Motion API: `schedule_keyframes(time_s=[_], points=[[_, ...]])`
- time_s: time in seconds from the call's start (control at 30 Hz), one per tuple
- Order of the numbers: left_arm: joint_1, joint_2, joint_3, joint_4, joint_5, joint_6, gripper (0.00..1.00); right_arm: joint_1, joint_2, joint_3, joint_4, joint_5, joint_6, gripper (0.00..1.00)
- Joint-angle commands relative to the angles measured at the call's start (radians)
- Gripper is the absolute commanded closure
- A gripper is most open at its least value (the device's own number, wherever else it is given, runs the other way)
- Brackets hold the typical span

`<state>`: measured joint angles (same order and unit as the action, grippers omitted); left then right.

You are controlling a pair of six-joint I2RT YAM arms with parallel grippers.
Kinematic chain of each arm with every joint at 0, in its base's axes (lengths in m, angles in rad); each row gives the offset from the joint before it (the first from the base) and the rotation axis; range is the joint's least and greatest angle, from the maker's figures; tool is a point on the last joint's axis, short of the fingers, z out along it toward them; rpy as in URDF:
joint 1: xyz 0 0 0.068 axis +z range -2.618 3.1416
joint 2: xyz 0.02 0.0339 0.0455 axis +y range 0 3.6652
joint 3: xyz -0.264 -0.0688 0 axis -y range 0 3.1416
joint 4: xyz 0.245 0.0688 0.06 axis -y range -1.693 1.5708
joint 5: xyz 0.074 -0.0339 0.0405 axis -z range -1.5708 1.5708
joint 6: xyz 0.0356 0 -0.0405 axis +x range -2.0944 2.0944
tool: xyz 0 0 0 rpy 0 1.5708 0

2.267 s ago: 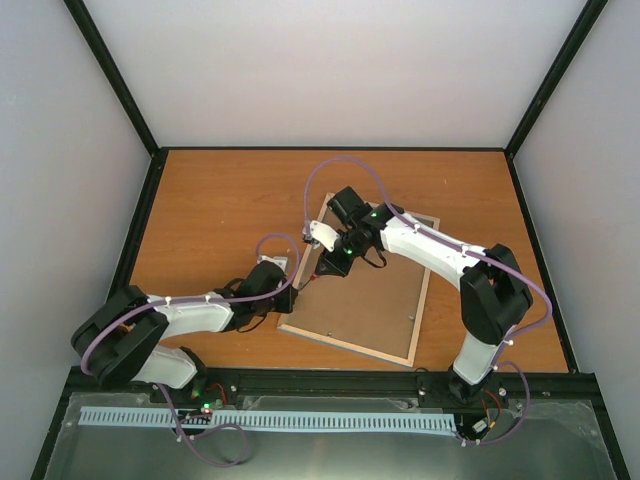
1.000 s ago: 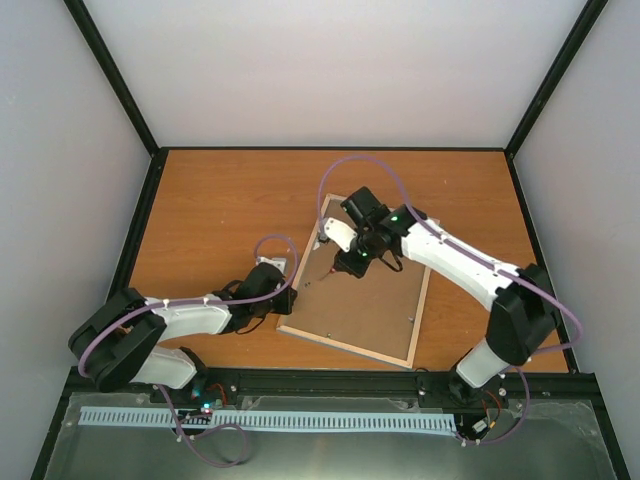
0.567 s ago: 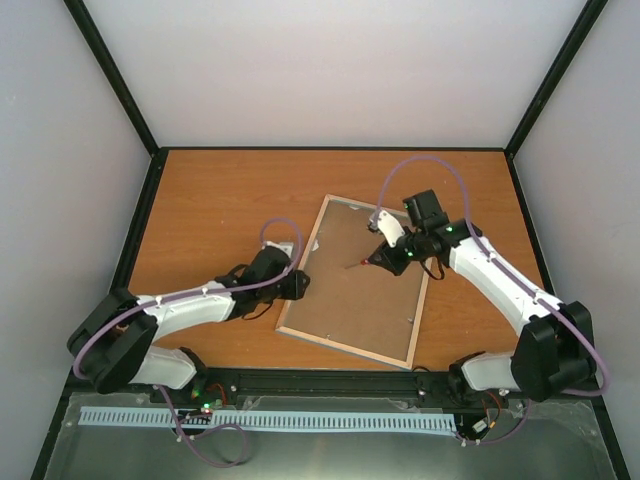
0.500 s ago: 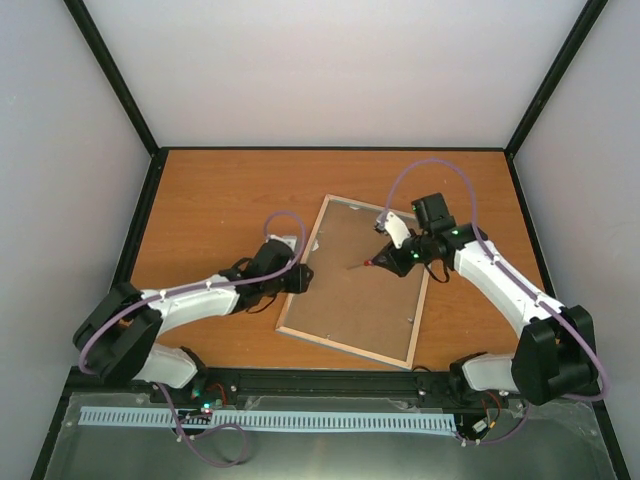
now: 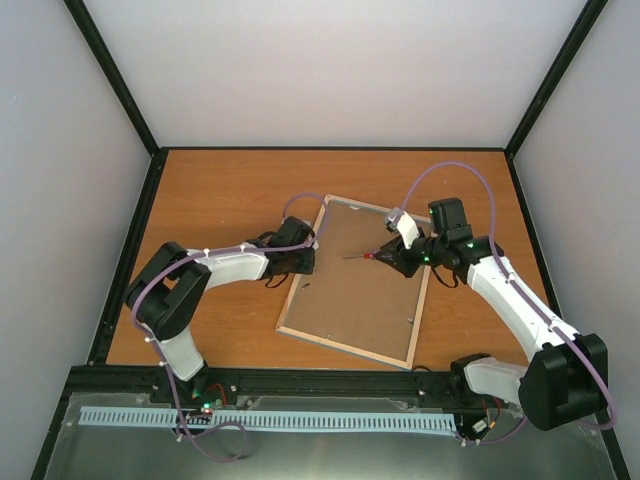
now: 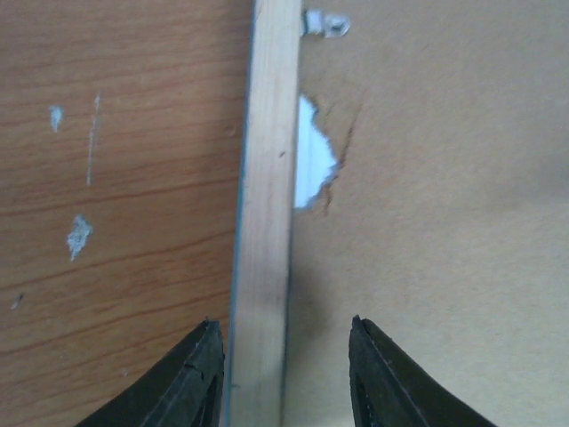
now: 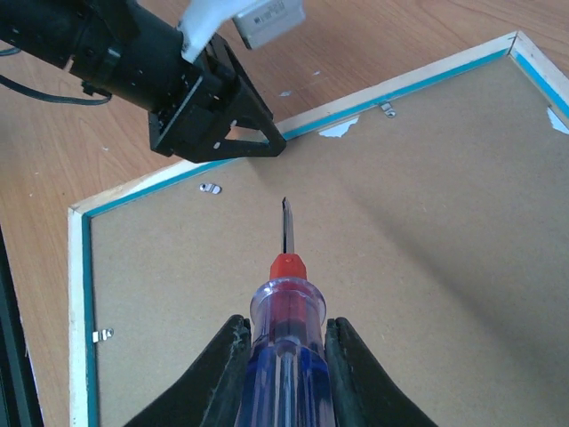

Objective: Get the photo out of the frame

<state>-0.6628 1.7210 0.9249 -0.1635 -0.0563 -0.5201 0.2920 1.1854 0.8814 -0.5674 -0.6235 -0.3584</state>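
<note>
The frame (image 5: 294,300) lies face down on the table, its pale wood rim (image 6: 267,222) around a brown backing board (image 5: 365,300). The photo is hidden under that board. My left gripper (image 5: 301,262) hovers open over the frame's left rim, one finger (image 6: 197,378) over the table and the other over the board. My right gripper (image 7: 286,331) is shut on a screwdriver (image 7: 286,307) with a blue handle and red collar. Its blade (image 5: 356,257) points left above the board, towards the left gripper (image 7: 213,116).
Small metal tabs (image 7: 210,188) (image 7: 388,109) (image 6: 324,22) sit along the inner edge of the rim. The backing board has a torn spot (image 6: 311,165) showing pale blue. The wooden table (image 5: 220,190) is bounded by black rails and white walls.
My left gripper has opened and slid up the frame's left rim. My right arm has drawn back to the right with the screwdriver, off the left rim.
</note>
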Motion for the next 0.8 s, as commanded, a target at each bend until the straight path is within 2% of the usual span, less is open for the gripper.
schedule_keyframes(time_s=[0.0,0.1,0.27,0.37,0.63,0.77], points=[[0.005,0.034,0.02,-0.052,0.011,0.035,0.62,-0.004,0.014,0.008,0.025,-0.046,-0.016,0.96],[0.005,0.03,-0.002,-0.061,0.012,0.031,0.66,-0.004,0.014,0.01,0.023,-0.034,-0.024,0.95],[0.006,-0.009,-0.075,-0.047,0.006,0.013,0.84,-0.005,0.002,0.004,0.031,-0.02,-0.022,0.95],[0.005,-0.05,-0.129,-0.036,0.005,-0.011,0.92,-0.004,0.012,0.004,0.031,-0.021,-0.022,0.94],[0.005,-0.199,-0.27,-0.005,0.02,-0.068,0.98,-0.005,0.045,0.018,0.039,0.003,-0.02,0.94],[0.006,-0.257,-0.333,0.036,0.048,-0.096,0.99,0.023,0.112,0.108,0.028,0.023,-0.02,0.96]])
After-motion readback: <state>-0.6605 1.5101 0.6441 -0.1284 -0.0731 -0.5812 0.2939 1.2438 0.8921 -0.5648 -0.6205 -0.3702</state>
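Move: The left side rail of the picture frame runs just under the left fingers, about 1 cm back, 1 cm left and 2 cm down. On the backing board beside it, a torn patch lies some 4 cm ahead and 3 cm right of the hand; the far clip is about 8 ahead and 5 right, the near clip roughly 7 back, level sideways. From the right hand, that rail spot is about 19 cm left, 3 ahead and 16 below. The left fingers close from half open and pinch the frame's left rail after sinking about 1.5 cm with a small shift back and left. Keeping that grip, the left hand drags the rail diagonally back and to the left at constant height, some 6 cm. The right hand still holds the screwdriver above the board and dips only about a centimetre. ##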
